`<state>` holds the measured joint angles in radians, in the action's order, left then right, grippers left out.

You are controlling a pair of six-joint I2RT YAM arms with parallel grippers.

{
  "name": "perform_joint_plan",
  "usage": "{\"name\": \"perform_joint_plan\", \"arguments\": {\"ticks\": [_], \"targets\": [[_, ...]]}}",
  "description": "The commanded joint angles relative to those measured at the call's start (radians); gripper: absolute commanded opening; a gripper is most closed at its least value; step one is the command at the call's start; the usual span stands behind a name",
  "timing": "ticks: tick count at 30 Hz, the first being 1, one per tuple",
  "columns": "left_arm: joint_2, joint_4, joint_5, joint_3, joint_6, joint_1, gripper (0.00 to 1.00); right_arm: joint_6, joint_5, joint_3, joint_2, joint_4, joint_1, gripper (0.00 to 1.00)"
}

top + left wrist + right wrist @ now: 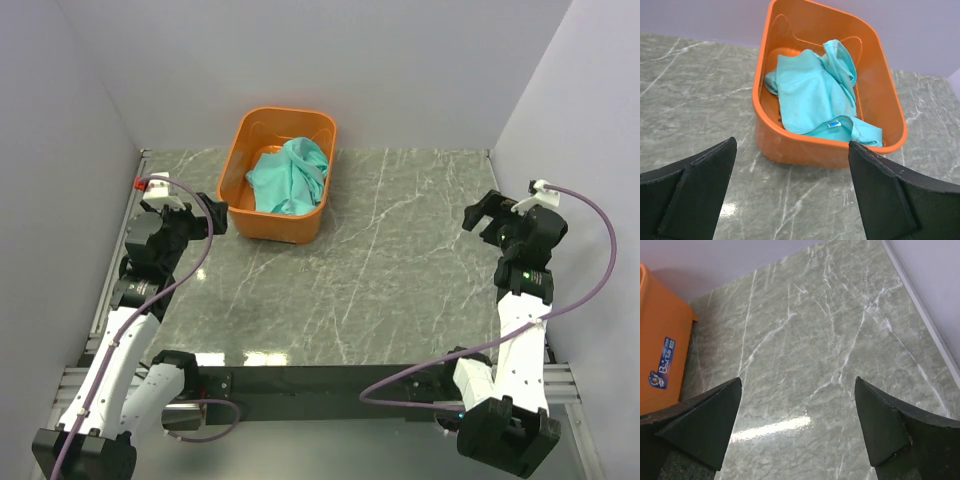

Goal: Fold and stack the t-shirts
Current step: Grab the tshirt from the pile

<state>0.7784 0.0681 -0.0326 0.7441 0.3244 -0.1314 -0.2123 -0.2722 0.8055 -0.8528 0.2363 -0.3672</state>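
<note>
A teal t-shirt (288, 176) lies crumpled inside the orange basket (243, 160) at the back left of the table; in the left wrist view the t-shirt (812, 92) shows a small label near the basket's (805, 147) front rim. My left gripper (214, 213) hovers just left of the basket, open, nothing between its fingers (705, 190); in its own view the left gripper (791, 145) faces the basket's front wall. My right gripper (483, 213) hangs open over the right side of the table, far from the basket. In its wrist view the right gripper (798, 382) frames mostly bare marble.
The grey marble tabletop (400, 260) spreads between the arms. White walls close in the back and both sides. The basket's side with a blue sticker (662, 370) shows at the left of the right wrist view. Purple cables trail from both wrists.
</note>
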Motion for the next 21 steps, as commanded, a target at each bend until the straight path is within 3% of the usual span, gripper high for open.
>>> {"name": "perform_joint_plan", "arguments": {"ticks": [1, 3, 5, 7, 14, 18, 21], "targets": [[-0.008, -0.036, -0.050, 0.044, 0.016, 0.003, 0.99, -0.016, -0.027, 0.035, 0.011, -0.029, -0.003, 1.00], [-0.013, -0.036, -0.056, 0.044, 0.018, 0.003, 0.99, 0.029, -0.114, 0.031, 0.017, -0.028, 0.001, 1.00], [-0.014, -0.036, -0.061, 0.044, 0.021, 0.003, 0.99, 0.094, -0.305, 0.021, 0.032, -0.028, 0.010, 1.00], [-0.013, -0.034, -0.072, 0.047, 0.021, 0.003, 0.99, 0.262, -0.529, 0.018, 0.044, -0.008, 0.036, 1.00], [0.057, -0.054, -0.190, 0.093, 0.085, 0.003, 0.99, 0.484, -0.737, 0.005, 0.026, 0.104, 0.079, 1.00], [0.217, 0.004, -0.276, 0.306, 0.186, -0.020, 0.99, 0.534, -0.713, 0.015, 0.008, 0.172, 0.079, 1.00], [0.388, 0.090, -0.201, 0.497, 0.191, -0.110, 0.99, 0.542, -0.713, 0.011, 0.024, 0.179, 0.079, 1.00]]}}
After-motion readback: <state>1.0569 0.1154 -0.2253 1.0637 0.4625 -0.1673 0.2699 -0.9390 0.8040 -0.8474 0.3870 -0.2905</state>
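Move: The crumpled turquoise t-shirt lies in the orange tub, about 30 cm ahead of the left hand, some 14 cm to its right and 20 cm below. The tub's middle is about 34 cm ahead of that hand and 11 cm to its right; its near rim is only 14 cm ahead, 8 cm right and 15 cm lower. From the right hand the t-shirt lies roughly 30 cm ahead, 44 cm to the left and 17 cm below. Ease the left gripper slightly rightward, then sweep it right, up and forward towards the tub, about 9 cm in all, yawing clockwise a little and dipping its left side. Meanwhile swing the right gripper some 12 cm left and slightly back, turning about 45 degrees counter-clockwise to face across the table, and slow at the end. Keep both grippers wide open and touch nothing. ##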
